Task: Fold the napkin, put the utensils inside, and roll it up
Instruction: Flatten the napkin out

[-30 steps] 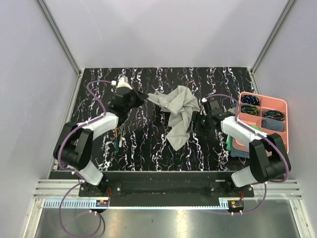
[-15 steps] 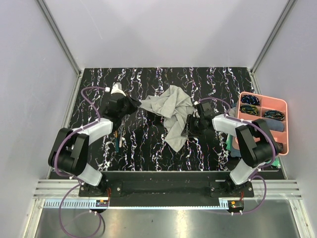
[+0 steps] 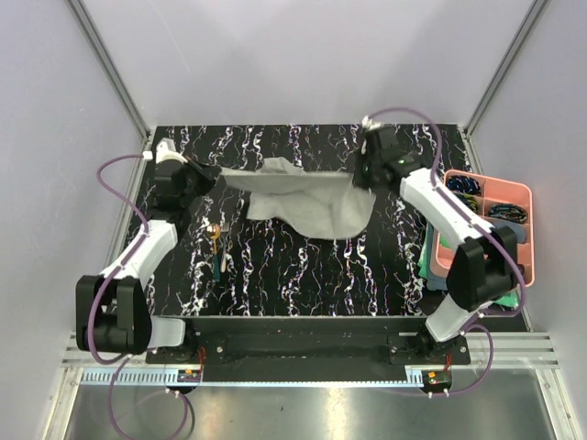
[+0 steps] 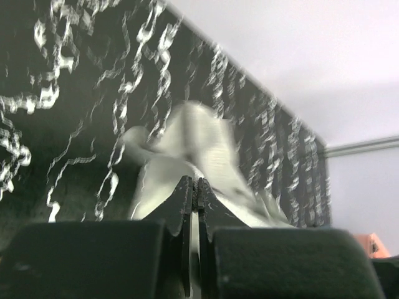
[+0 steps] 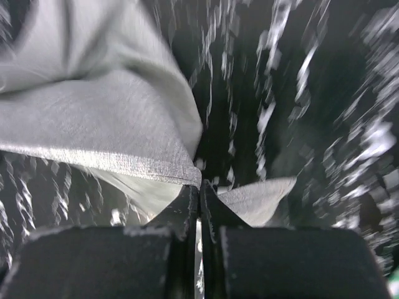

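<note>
The light grey-green napkin [image 3: 307, 203] hangs stretched between my two grippers above the back half of the black marbled table [image 3: 303, 275], sagging in the middle. My left gripper [image 3: 202, 174] is shut on its left corner; the left wrist view shows the napkin [image 4: 199, 137] pinched at the closed tips of that gripper [image 4: 194, 184]. On the other side, my right gripper [image 3: 359, 180] is shut on the right edge, with the napkin [image 5: 93, 124] caught at the tips of that gripper [image 5: 199, 187]. The utensils [image 3: 217, 249], gold with teal handles, lie on the table below the left arm.
A pink tray [image 3: 526, 197] with compartments of small dark items stands at the right edge. Dark green and teal folded cloths [image 3: 427, 264] lie beside it. Grey walls and metal rails enclose the table on three sides.
The right gripper has shut on the napkin's edge. Both arms have swung towards the back and apart, lifting the crumpled napkin and pulling it out wide.
</note>
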Available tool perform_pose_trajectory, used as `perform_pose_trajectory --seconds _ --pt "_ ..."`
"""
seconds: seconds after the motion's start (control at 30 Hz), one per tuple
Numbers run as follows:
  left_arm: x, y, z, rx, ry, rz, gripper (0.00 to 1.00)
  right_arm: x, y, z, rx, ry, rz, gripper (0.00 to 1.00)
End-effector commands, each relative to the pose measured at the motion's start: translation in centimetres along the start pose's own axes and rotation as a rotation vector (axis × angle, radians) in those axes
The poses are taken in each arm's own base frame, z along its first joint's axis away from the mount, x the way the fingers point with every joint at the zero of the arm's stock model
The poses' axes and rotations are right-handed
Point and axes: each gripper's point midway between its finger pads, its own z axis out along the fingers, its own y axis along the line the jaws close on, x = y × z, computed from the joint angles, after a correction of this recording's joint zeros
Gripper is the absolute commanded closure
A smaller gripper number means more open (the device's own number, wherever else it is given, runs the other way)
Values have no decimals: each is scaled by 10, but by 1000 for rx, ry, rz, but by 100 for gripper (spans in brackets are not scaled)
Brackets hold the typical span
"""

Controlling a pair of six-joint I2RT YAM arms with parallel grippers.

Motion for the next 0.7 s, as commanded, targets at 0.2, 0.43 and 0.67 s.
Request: perform_pose_trajectory --seconds 0.2,0.43,0.67 --pt "-24 34 -34 -56 -91 -2 100 51 -26 -50 49 69 -32 82" --pt "22 80 -44 -151 -10 16 100 102 -33 -59 46 127 117 30" --pt "34 86 -44 -153 23 22 100 132 -50 -21 61 231 211 29"
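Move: Each raised hand already holds a napkin corner: its middle hangs about 22 cm right of the left hand, 2 cm back and 12 cm below, and some 14 cm left of the right hand, 2 cm back and 11 cm below. Spoon and fork lie roughly 13 and 12 cm back, 3 and 1 cm left and 20 cm below the left hand. Green cloth sits about 22 cm right, 14 cm back and 16 cm below the right hand. Both hands flick the napkin up, then sweep down and back some 12 cm, the right opening to release. ##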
